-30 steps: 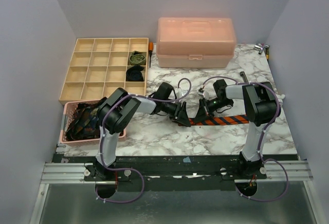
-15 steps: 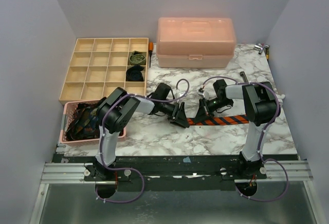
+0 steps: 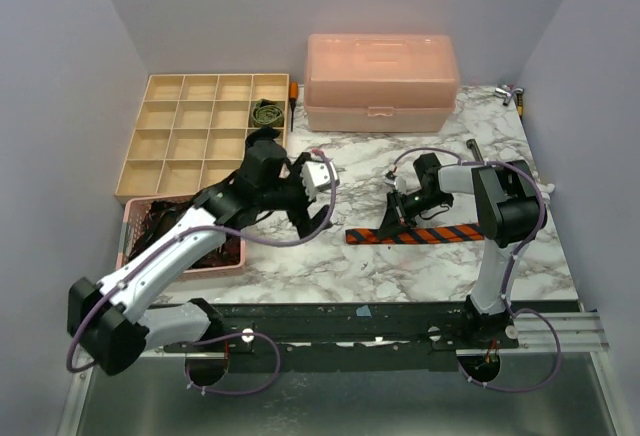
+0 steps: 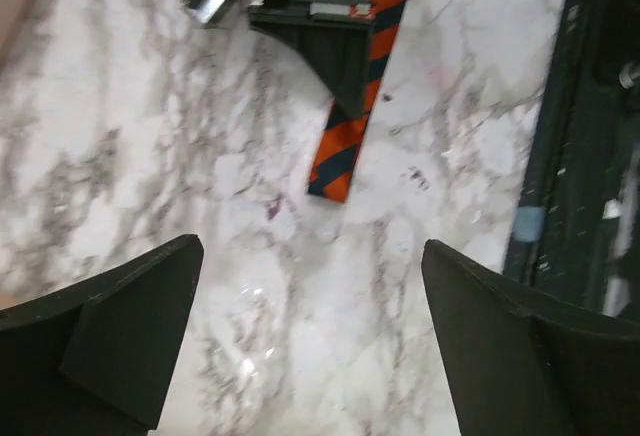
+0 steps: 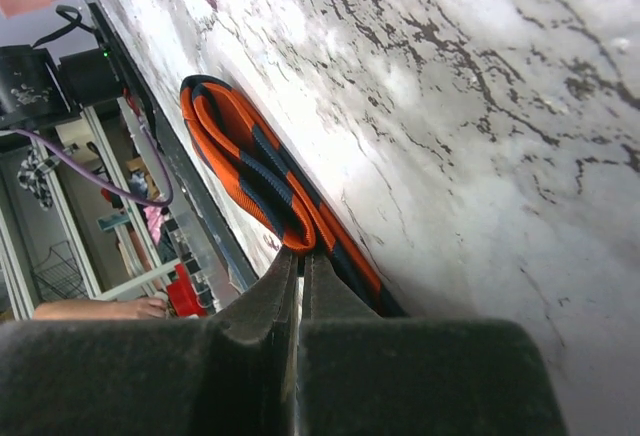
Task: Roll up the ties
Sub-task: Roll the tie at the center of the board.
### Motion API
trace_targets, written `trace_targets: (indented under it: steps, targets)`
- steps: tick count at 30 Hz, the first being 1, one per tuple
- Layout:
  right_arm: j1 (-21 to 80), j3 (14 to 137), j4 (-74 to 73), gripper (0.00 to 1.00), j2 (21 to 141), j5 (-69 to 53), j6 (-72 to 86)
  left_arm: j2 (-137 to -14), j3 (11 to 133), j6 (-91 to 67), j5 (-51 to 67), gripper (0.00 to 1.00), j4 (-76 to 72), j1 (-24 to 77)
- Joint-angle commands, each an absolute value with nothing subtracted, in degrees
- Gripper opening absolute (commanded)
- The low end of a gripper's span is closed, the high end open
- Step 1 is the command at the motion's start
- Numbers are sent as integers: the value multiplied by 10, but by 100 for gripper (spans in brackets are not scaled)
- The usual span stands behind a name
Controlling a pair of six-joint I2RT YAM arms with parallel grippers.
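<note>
An orange-and-navy striped tie (image 3: 430,234) lies flat along the marble table, its left end (image 4: 330,171) free. My right gripper (image 3: 386,224) stands tips-down on it near that end. Seen from the right wrist, the right gripper (image 5: 300,254) is shut, with a raised orange fold of the tie (image 5: 250,171) caught at its tips. My left gripper (image 3: 312,206) hovers to the left of the tie's end. In its own view the left gripper (image 4: 310,256) is wide open over bare marble, holding nothing. An olive rolled tie (image 3: 266,112) sits in the divided tray.
A wooden divided tray (image 3: 165,141) stands at the back left. In front of it is a pink basket (image 3: 135,256) holding dark ties (image 3: 160,228). A pink lidded box (image 3: 380,81) stands at the back centre. Small tools (image 3: 512,94) lie at the back right corner.
My left gripper opened wide and drew back left and up, away from the tie's end. The tie's end now reaches further left. The right gripper stayed put.
</note>
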State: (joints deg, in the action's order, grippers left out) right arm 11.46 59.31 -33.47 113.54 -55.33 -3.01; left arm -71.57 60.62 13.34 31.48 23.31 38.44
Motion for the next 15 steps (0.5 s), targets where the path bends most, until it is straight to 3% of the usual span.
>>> trace_targets:
  steps: [1, 10, 15]
  targets:
    - [117, 587, -302, 1, 1129, -487, -31, -642, 542, 331, 204, 99, 332, 385]
    - [125, 552, -269, 3, 1043, -449, -11, -618, 451, 328, 367, 99, 202, 391]
    - [145, 553, -274, 5, 1037, -443, -15, -583, 399, 303, 352, 99, 137, 422]
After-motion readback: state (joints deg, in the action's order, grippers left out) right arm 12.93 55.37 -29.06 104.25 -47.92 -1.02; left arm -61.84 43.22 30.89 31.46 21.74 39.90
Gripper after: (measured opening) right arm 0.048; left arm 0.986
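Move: The tie's folded end lies about 9 cm to the right of the open left hand, 1 cm back and some 19 cm below. The pink basket stands about 28 cm to the left of the left hand, roughly level with it; the blue tape is 11 cm to its right and 17 cm back. The tie's folded end is about 6 cm to the left of the shut right hand, which is down at its fold. The open left hand goes left, then sinks 7 cm and draws back 4; the right rises slightly, tie between fingertips. ##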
